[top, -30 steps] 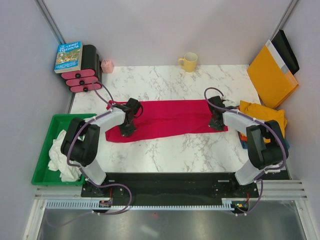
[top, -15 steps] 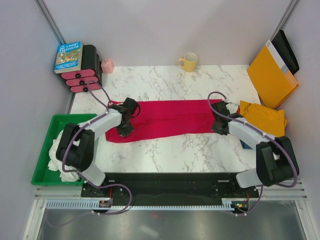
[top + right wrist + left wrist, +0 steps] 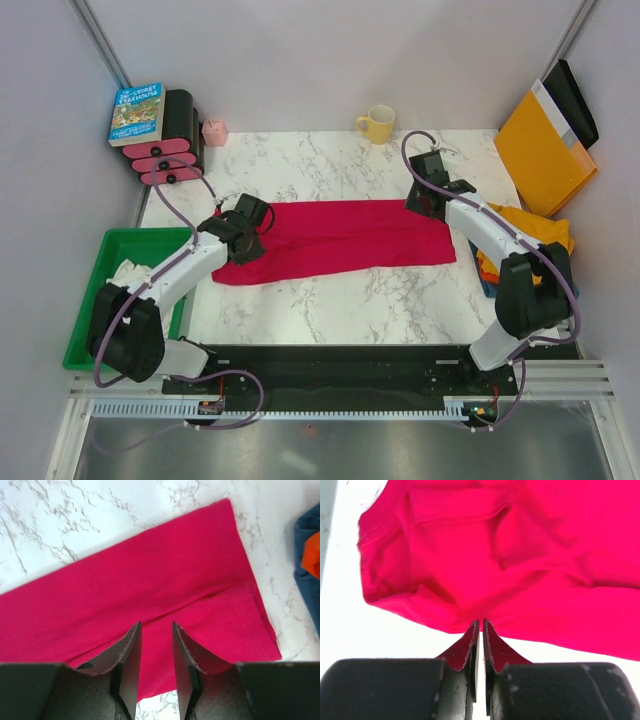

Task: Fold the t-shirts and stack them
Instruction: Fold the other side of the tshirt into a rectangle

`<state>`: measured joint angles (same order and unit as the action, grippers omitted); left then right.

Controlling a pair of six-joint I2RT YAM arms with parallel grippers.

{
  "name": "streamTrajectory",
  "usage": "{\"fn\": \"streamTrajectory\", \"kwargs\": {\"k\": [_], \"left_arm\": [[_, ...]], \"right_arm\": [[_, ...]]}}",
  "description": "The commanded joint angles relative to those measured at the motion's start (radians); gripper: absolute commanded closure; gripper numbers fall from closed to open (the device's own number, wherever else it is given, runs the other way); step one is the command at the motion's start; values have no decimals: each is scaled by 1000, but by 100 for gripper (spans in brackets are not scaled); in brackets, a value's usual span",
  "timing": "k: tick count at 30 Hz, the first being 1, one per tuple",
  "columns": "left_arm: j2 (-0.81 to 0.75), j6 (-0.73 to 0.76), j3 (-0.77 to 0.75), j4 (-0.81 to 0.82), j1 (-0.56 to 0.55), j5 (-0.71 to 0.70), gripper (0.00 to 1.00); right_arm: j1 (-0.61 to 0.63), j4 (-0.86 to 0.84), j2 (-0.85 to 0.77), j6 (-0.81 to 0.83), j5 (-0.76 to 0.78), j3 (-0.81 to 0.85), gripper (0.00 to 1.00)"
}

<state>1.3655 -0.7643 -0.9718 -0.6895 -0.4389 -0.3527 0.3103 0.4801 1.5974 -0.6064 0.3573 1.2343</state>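
A crimson red t-shirt [image 3: 335, 240] lies folded into a long strip across the middle of the marble table [image 3: 330, 310]. My left gripper [image 3: 245, 225] hovers over its left end [image 3: 470, 555]; its jaws stand only a narrow slit apart with nothing between them, tips [image 3: 480, 623] at the cloth's near edge. My right gripper [image 3: 425, 192] hangs above the strip's far right corner, open and empty [image 3: 156, 626], with the red t-shirt [image 3: 150, 585] below. A mustard-yellow t-shirt [image 3: 530, 228] lies crumpled at the right, over blue [image 3: 306, 540] and orange-red [image 3: 313, 556] cloth. White t-shirts [image 3: 122, 272] sit in the green bin.
The green bin [image 3: 85, 310] stands off the table's left edge. A yellow mug [image 3: 378, 123] is at the far edge. A book [image 3: 137, 112] rests on a black and pink stand [image 3: 165, 160] at far left. An orange-yellow envelope [image 3: 540, 150] leans at far right.
Both grippers have let go of the red t-shirt and lifted off it. The right one swung to the far right corner and opened wider; the left one rose almost straight up.
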Motion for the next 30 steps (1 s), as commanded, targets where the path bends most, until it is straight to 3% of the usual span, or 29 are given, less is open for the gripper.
{"fn": "streamTrajectory", "kwargs": {"k": [1, 19, 30], "left_arm": [[23, -24, 21, -38, 0, -80, 89], [331, 66, -123, 122, 25, -55, 90], [486, 80, -261, 143, 43, -52, 91]], "right_arm": [[9, -14, 67, 16, -75, 89, 63], [159, -34, -56, 20, -101, -50, 63], [168, -21, -71, 42, -96, -67, 62]]}}
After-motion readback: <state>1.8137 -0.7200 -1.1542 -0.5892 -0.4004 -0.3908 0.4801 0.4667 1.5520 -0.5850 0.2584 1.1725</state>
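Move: The crumpled sleeve fold on the red t-shirt's left part lies about 6 cm ahead of the left hand, in line with it and some 8 cm below; the shirt's near hem is roughly 6 cm back, its left end about 12 cm to the left and level fore and aft. From the right hand the shirt's middle is some 18 cm left, 8 cm back and 12 cm down, the yellow mug about 18 cm ahead and 8 cm left, the yellow shirt pile 29 cm right and 10 cm back. With its fingers still nearly shut, the left hand sinks about 8 cm in all, at first easing slightly back and left, then sweeping forward as it goes down, about 6 cm net, from above the near hem to the crumpled sleeve fold, the fingertips ending on or just over the cloth at the crease. The right hand, fingers still partly open and well clear of the cloth, dips a little and swings about 8 cm left and then also 4 cm back, over the shirt towards its middle, turning some 15 degrees counter-clockwise. ##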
